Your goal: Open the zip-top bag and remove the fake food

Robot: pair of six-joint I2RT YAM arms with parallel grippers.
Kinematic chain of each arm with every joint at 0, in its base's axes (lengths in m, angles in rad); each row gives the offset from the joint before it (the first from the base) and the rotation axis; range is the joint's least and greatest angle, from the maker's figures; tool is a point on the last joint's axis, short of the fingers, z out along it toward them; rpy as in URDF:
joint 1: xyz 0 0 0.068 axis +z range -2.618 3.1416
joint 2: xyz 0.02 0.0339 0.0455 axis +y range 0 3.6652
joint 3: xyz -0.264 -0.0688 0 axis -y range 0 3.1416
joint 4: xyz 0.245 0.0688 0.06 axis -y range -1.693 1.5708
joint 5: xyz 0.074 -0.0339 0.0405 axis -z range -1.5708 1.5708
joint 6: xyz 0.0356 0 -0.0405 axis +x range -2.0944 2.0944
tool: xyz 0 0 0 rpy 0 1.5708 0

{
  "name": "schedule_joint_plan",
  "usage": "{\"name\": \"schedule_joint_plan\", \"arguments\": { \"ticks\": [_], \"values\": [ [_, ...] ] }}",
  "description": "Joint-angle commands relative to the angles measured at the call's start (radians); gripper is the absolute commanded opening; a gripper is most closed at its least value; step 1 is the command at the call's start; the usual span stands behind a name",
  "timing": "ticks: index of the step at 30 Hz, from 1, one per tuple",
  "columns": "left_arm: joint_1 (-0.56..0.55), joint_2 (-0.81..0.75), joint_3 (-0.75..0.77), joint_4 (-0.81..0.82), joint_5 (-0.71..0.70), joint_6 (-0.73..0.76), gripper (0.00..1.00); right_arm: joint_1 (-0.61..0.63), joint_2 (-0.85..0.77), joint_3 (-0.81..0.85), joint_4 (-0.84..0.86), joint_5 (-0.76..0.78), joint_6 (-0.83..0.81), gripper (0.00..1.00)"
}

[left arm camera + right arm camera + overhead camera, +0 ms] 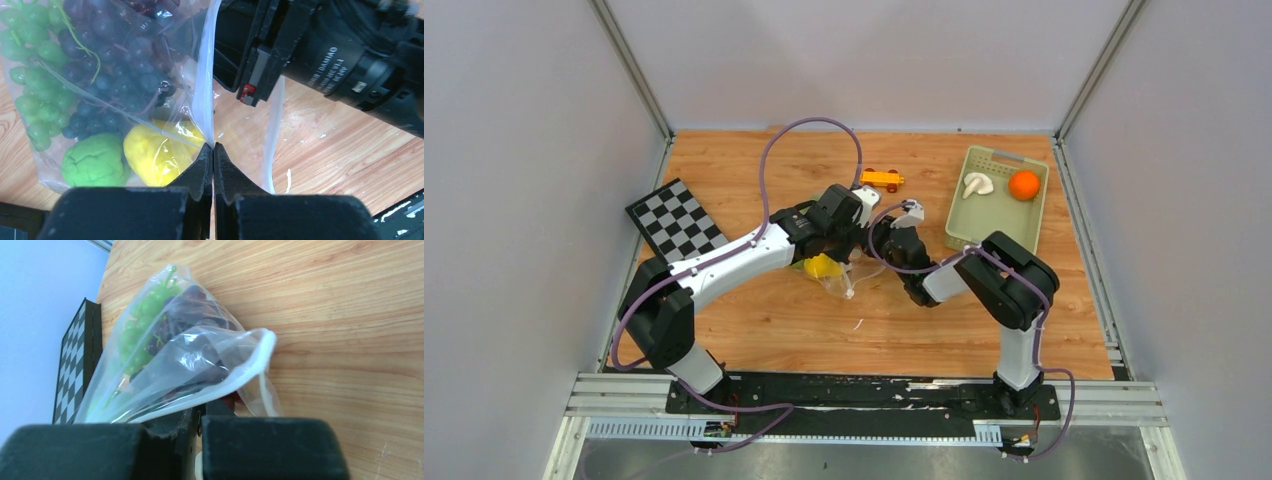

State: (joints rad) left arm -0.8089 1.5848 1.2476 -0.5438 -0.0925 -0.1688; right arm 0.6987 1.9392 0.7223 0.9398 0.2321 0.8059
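The zip-top bag (836,282) lies mid-table between both grippers, its mouth parted. My left gripper (214,146) is shut on one white zip strip (204,100); the other strip (273,125) hangs loose beside it. Inside the bag (100,75) I see fake food: green grapes (35,75), dark purple grapes (110,60), a yellow lemon (155,152) and a green round piece (92,162). My right gripper (210,407) is shut at the bag's (190,355) white lip, its tips hidden behind the strip. In the top view the left gripper (849,245) and right gripper (879,242) nearly touch.
A pale green tray (999,225) at the back right holds a white mushroom (977,184) and an orange ball (1024,185). An orange-yellow toy car (882,178) sits behind the grippers. A checkerboard (676,220) lies at the left. Grey walls enclose the table.
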Motion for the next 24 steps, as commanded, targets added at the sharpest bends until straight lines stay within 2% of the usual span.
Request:
{"name": "schedule_joint_plan", "arguments": {
  "ticks": [1,15,20,24],
  "values": [
    [-0.003,-0.002,0.024,-0.009,-0.019,0.013,0.0,-0.003,-0.124,-0.02,0.014,-0.071,-0.059,0.0],
    [-0.003,-0.017,0.031,-0.019,-0.073,0.022,0.0,-0.002,-0.476,-0.073,-0.402,-0.3,-0.117,0.0],
    [0.008,-0.052,0.028,-0.012,-0.065,0.011,0.0,0.0,-0.525,-0.071,-0.542,-0.365,-0.178,0.0],
    [0.034,-0.105,0.006,0.024,-0.004,-0.014,0.0,0.001,-0.527,-0.079,-0.603,-0.366,-0.206,0.0]
  ]
}}
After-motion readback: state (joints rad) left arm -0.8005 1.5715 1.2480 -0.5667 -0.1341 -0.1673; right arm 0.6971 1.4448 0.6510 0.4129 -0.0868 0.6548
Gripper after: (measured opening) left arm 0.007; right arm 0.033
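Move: The right gripper is shut on the red grapes inside the bag. The bag's mouth lies about 9 cm back, 2 cm left and 3 cm above it. The yellow fruit sits about 8 cm back and 8 cm left, the dark grapes 1 cm ahead and 9 cm left, and the basket's middle 6 cm ahead and 31 cm right. From the left gripper, which holds the lip, the red grapes are 9 cm ahead, 4 cm right and 9 cm below. Keep the right fingers shut on the red grapes' stem and draw the bunch back towards the bag's mouth, about 9 cm in all. Lift some 8 cm as it comes back, then level off and sink slightly, swinging the fingers about 20 degrees counter-clockwise. Hold the upper lip pinched in the left gripper, drifting about 1 cm left. ##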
